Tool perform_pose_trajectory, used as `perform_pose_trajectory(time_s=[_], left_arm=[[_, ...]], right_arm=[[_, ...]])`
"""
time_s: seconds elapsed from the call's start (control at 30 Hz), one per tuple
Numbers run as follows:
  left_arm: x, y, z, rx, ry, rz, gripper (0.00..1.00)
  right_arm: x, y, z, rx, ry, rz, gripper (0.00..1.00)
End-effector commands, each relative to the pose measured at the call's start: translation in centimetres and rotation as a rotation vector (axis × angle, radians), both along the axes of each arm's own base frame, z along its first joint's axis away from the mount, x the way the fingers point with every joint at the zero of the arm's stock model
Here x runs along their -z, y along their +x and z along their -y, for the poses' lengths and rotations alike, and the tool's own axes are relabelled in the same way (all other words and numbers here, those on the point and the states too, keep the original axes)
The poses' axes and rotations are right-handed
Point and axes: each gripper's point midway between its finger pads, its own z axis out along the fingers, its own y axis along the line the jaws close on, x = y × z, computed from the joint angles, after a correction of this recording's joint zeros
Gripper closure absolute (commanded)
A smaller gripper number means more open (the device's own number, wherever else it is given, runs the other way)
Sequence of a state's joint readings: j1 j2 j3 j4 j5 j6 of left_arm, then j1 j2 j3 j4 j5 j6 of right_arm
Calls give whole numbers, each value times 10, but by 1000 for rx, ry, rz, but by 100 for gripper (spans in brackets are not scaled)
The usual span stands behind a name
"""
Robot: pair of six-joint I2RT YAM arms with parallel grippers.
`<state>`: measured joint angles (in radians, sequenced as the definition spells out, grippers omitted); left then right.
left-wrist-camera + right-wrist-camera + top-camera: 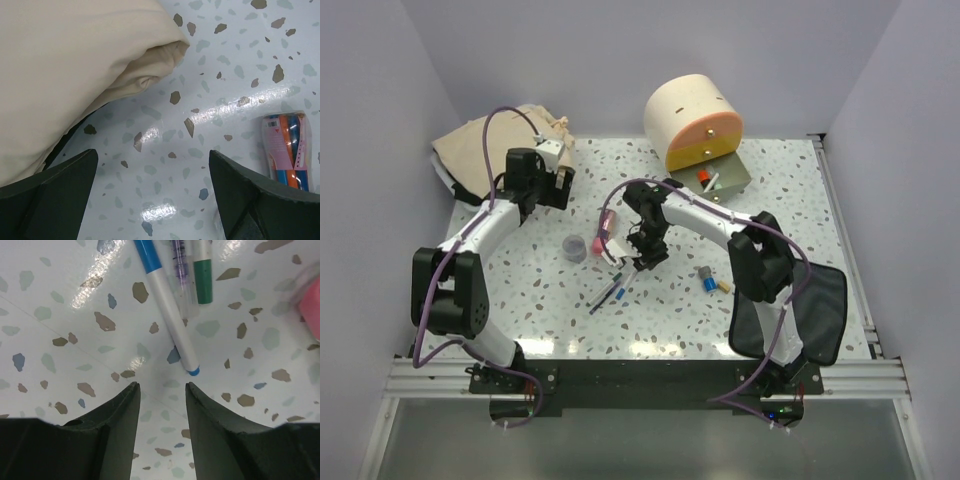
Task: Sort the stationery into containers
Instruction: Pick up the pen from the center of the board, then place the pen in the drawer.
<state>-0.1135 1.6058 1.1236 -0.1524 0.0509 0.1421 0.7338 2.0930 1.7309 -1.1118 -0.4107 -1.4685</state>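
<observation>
Thin pens (610,291) lie loose on the speckled table; the right wrist view shows a white pen with blue cap (167,310) and a green-capped pen (202,275). My right gripper (645,256) (162,386) hovers open just short of the blue pen's tip, holding nothing. A pink-labelled pack of orange and blue markers (610,222) (287,150) lies to its left. A grey round pot (576,247) and blue and yellow pieces (710,281) sit nearby. My left gripper (558,183) (153,160) is wide open over bare table. The cream box (692,115) has its drawer (725,178) pulled out. The black pouch (820,310) lies front right.
A beige cloth bag (490,145) (65,65) lies at the back left, right beside my left gripper. A few small items lie in the open drawer. Grey walls close in the table on three sides.
</observation>
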Motion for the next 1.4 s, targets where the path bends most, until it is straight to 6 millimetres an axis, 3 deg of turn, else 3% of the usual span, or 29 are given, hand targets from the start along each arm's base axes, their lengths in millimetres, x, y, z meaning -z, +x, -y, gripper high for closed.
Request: perform_pose_trajectory(time_s=[0.0, 0.57, 0.77, 0.83, 0.9, 1.03, 1.17, 1.23, 1.27, 1.3, 1.37], left_arm=[[-22, -2, 5, 19, -22, 62, 3], [-17, -9, 3, 8, -23, 52, 3], [-15, -7, 5, 8, -36, 47, 3], [-14, -6, 6, 10, -38, 43, 3], [-18, -3, 7, 14, -42, 49, 3], [-21, 3, 6, 16, -37, 57, 3], [-21, 12, 8, 13, -45, 58, 3], [-19, 17, 6, -2, -38, 54, 2], [-18, 20, 3, -26, -33, 54, 1], [-18, 23, -3, -58, -18, 59, 0], [-18, 28, -8, -82, 4, 63, 0]], right_arm=[[-7, 5, -12, -57, 41, 37, 55], [36, -7, -39, -83, -5, 3, 59], [49, -10, -30, -101, -53, 9, 82], [49, -11, -25, -109, -73, 10, 100], [36, -9, -19, -98, -83, 15, 100], [-29, 17, 4, -27, -15, 102, 100], [-81, 44, 42, 59, -16, 188, 100], [-110, 83, 74, 174, -26, 281, 100], [-112, 94, 81, 205, -34, 289, 100], [-130, 117, 93, 265, -16, 342, 100], [-136, 145, 109, 329, -54, 400, 100]])
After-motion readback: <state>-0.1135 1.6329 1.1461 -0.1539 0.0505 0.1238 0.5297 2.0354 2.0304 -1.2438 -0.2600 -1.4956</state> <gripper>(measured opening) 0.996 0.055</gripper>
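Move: The white pen with the blue cap lies roughly 3 cm back and 4 cm left of the right hand, 5 cm below. The green-capped pen is some 6 cm back and 9 cm left, and the pink marker pack 8 cm ahead and 11 cm left. From the left hand the blue-capped pen is about 20 cm back, 14 cm right and 13 cm below. Right hand sinks left about 5 cm, pinches the pen's white end, then swings up and forward-right towards the drawer. ##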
